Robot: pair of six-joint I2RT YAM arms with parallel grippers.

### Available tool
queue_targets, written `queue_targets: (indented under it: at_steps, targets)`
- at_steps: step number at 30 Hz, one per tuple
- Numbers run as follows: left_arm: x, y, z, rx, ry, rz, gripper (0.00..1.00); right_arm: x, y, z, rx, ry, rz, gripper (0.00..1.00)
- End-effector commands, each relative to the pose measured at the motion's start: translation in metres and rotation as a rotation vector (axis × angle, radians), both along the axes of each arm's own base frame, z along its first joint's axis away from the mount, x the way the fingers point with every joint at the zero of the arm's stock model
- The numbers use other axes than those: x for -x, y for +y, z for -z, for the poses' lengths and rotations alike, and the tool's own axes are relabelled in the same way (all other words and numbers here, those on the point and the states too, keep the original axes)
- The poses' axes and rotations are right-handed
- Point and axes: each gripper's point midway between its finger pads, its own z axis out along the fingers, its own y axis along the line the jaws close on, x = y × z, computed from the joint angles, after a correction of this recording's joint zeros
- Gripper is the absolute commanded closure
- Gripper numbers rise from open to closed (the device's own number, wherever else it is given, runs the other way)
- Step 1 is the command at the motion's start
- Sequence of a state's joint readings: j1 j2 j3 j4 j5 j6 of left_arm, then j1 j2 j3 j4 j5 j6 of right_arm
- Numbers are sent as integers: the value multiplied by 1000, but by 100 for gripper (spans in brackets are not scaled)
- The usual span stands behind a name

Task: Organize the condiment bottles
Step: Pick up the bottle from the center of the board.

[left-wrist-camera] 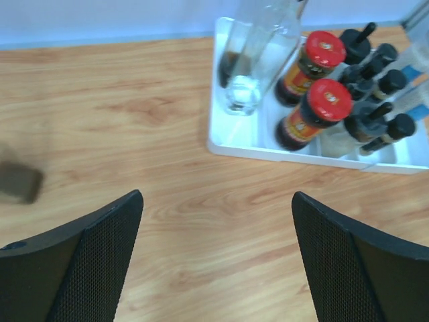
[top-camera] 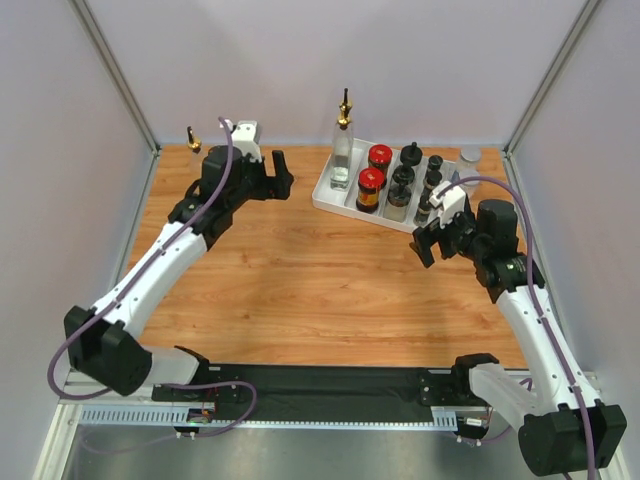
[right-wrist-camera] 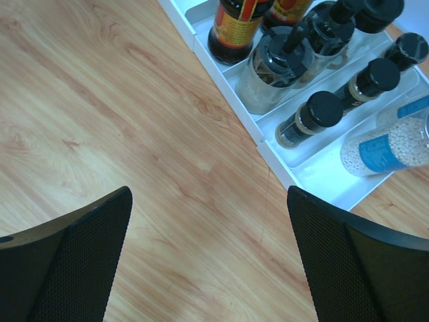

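The condiment bottles stand mostly in a white divided tray (top-camera: pixel 328 197) at the back right. In it are a tall clear pourer bottle (top-camera: pixel 343 150), two red-lidded dark jars (top-camera: pixel 379 157) (top-camera: pixel 370 187) and several small black-capped jars (top-camera: pixel 402 185). Another pourer bottle (top-camera: pixel 193 143) stands at the far left, behind the left arm. A clear shaker (top-camera: pixel 470 158) stands at the tray's right end. My left gripper (top-camera: pixel 281 172) is open above bare wood, left of the tray (left-wrist-camera: pixel 234 144). My right gripper (top-camera: pixel 428 238) is open just in front of the tray's right end (right-wrist-camera: pixel 281 161). Neither holds anything.
Grey walls enclose the wooden table on three sides. The right wrist view shows a blue-labelled shaker of white grains (right-wrist-camera: pixel 389 144) standing in the tray's end compartment beside black-capped jars (right-wrist-camera: pixel 315 114). A blurred dark shape (left-wrist-camera: pixel 17 182) sits at the left edge of the left wrist view.
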State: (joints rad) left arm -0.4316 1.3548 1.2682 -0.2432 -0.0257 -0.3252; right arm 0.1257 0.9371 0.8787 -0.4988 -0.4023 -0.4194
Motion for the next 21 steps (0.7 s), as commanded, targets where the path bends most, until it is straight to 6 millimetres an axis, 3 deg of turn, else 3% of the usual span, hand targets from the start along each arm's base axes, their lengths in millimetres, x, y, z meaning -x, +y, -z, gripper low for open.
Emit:
queue_targets:
  at_steps: [1,2,3,8,9,12,16,17,19,20,21]
  targets:
    - [28,51,-3,-196,-37,-98,0,5,11,0,-2,-21,-95,0]
    - [37,63,-16,-207,-82,-124,0,9,16,0,-14,-17,-131,0]
    - [43,75,-3,-234,-66,-162,0,11,19,0,-18,-17,-153,0]
    - [64,126,11,-175,-53,-307,0,26,33,4,-38,-8,-277,0]
    - [65,143,22,-159,-18,-376,0,28,34,4,-38,-10,-287,0]
    - [65,168,34,-121,41,-486,0,30,36,4,-41,-13,-302,0]
    - [53,186,39,-76,73,-560,1,29,36,5,-39,-7,-300,0]
    - [45,186,44,-86,90,-562,1,29,35,5,-39,-8,-299,0]
    - [32,190,37,-87,75,-573,1,29,36,4,-40,-11,-298,0]
    - [22,192,46,-97,102,-576,1,29,36,4,-41,-9,-296,0]
    - [11,192,35,-86,76,-572,1,29,36,4,-42,-8,-296,0]
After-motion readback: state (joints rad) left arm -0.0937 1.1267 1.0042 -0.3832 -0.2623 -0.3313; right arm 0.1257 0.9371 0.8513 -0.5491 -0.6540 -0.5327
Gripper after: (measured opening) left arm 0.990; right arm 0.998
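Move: The bottle to fetch, the last glass one with a gold spout, stands some 22 cm left of the left gripper and 13 cm ahead, its middle about 17 cm lower. On the right, the tray's near-left corner lies about 8 cm right and 13 cm ahead, 28 cm down; the front glass bottle in the tray is some 16 cm right and 18 cm ahead. From the right gripper the bottle to fetch is roughly 60 cm left and 26 cm ahead. Swing the open left gripper about 19 cm left towards the lone glass bottle, away from the tray, backing off some 6 cm at first and then easing forward again while sinking about 6 cm. Turn it some 30 degrees counter-clockwise so the fingers face the bottle; touch nothing yet. Meanwhile draw the open right gripper a few centimetres left and back, turning it slightly counter-clockwise. ##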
